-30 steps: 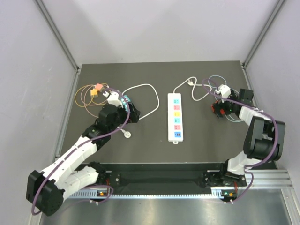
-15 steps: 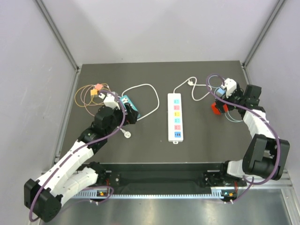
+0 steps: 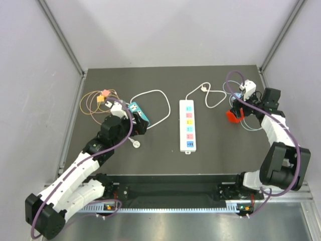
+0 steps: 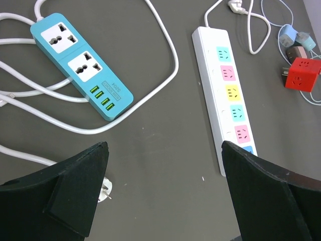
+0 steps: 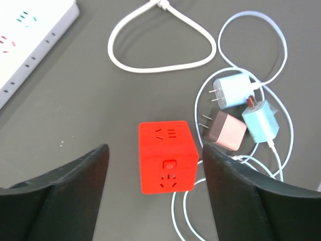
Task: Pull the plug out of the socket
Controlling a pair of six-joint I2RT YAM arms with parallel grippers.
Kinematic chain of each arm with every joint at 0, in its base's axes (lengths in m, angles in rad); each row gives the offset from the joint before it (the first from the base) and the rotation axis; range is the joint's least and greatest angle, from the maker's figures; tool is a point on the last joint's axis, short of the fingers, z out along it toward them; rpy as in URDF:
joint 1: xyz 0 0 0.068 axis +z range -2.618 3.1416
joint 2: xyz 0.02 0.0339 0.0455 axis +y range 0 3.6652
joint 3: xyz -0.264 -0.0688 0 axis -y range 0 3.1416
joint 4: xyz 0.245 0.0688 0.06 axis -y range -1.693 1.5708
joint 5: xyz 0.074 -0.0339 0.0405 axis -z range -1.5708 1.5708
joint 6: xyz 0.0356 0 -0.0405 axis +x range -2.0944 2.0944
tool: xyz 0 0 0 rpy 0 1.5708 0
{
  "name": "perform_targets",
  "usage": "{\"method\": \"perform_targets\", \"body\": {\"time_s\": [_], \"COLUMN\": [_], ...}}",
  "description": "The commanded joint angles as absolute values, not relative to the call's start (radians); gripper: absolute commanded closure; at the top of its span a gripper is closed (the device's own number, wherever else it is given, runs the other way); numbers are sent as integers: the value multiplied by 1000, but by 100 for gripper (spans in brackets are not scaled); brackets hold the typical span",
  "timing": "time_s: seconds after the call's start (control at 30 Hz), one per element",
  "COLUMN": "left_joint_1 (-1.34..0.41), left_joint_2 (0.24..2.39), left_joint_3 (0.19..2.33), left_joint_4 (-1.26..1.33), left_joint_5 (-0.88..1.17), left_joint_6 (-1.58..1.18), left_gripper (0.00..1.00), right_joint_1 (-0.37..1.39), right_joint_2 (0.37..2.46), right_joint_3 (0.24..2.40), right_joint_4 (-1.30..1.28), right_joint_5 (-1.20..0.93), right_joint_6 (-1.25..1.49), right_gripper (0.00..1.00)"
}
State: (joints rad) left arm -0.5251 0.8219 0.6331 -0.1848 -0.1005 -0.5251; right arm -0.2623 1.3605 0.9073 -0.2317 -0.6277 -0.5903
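The socket, a long white strip (image 3: 187, 125) (image 4: 228, 95) (image 5: 30, 35) with pastel outlets, lies in the middle of the dark table, and none of its visible outlets holds a plug. A loose white plug (image 3: 134, 144) (image 4: 104, 190) lies flat on the table near my left gripper. My left gripper (image 3: 136, 123) (image 4: 163, 165) hangs open over bare table between the teal strip and the socket. My right gripper (image 3: 236, 108) (image 5: 155, 155) is open, its fingers on either side of a red cube socket (image 3: 231, 116) (image 5: 166, 156) with gaps on both sides.
A teal power strip (image 3: 138, 111) (image 4: 80, 63) with a coiled white cord lies at the left. Blue, pink and teal chargers (image 5: 231, 113) with thin cables lie unplugged beside the red cube. Orange and yellow wires (image 3: 98, 100) sit at the far left. Walls stand on both sides.
The right wrist has risen over the red cube. The left gripper has barely moved.
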Motion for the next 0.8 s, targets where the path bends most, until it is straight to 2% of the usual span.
{"method": "perform_targets", "body": {"time_s": [0.0, 0.03, 0.07, 0.23, 0.47, 0.77], "left_joint_1": [-522, -522, -522, -522, -522, -520], "left_joint_2": [798, 796, 793, 785, 784, 773], "left_joint_3": [627, 624, 624, 620, 611, 606], "left_joint_4": [-169, -170, -172, -183, -180, -184], "left_joint_5": [-91, -94, -95, -103, -98, -97], "left_joint_6": [-535, -538, -537, -537, -537, -538], "left_gripper": [1, 1, 1, 1, 1, 1], "right_joint_1": [-235, -226, -216, -199, -199, -201], "right_joint_2": [1437, 1454, 1466, 1517, 1506, 1457], "right_joint_3": [989, 997, 1005, 1015, 967, 914], "right_joint_4": [-210, -212, -209, -167, -201, -238], "right_joint_5": [-601, -582, -571, -488, -442, -439], "right_joint_6": [-541, -545, -543, -496, -548, -571], "right_gripper": [30, 33, 42, 63, 73, 78]}}
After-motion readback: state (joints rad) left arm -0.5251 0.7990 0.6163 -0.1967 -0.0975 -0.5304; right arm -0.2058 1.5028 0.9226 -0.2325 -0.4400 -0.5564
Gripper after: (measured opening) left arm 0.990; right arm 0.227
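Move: The red cube socket stands almost straight beneath the right hand, about 8 cm down, 1 cm ahead and 1 cm to the right. The brown-pink charger lies roughly 8 cm ahead and 5 cm right of that hand, the upper pale-blue charger some 12 cm ahead and 3 cm right, and the white strip about 20 cm left and 3 cm back. From the left hand, the cube is around 40 cm right, 9 cm ahead and 14 cm below. Lower the right gripper about 5 cm to the top of the red cube socket, carrying it some 2 cm forward early on while closing the wide-open fingers to a narrow gap. Tip the fingers down about 10 degrees, then ease back just over 1 cm with the fingertips against the cube. ##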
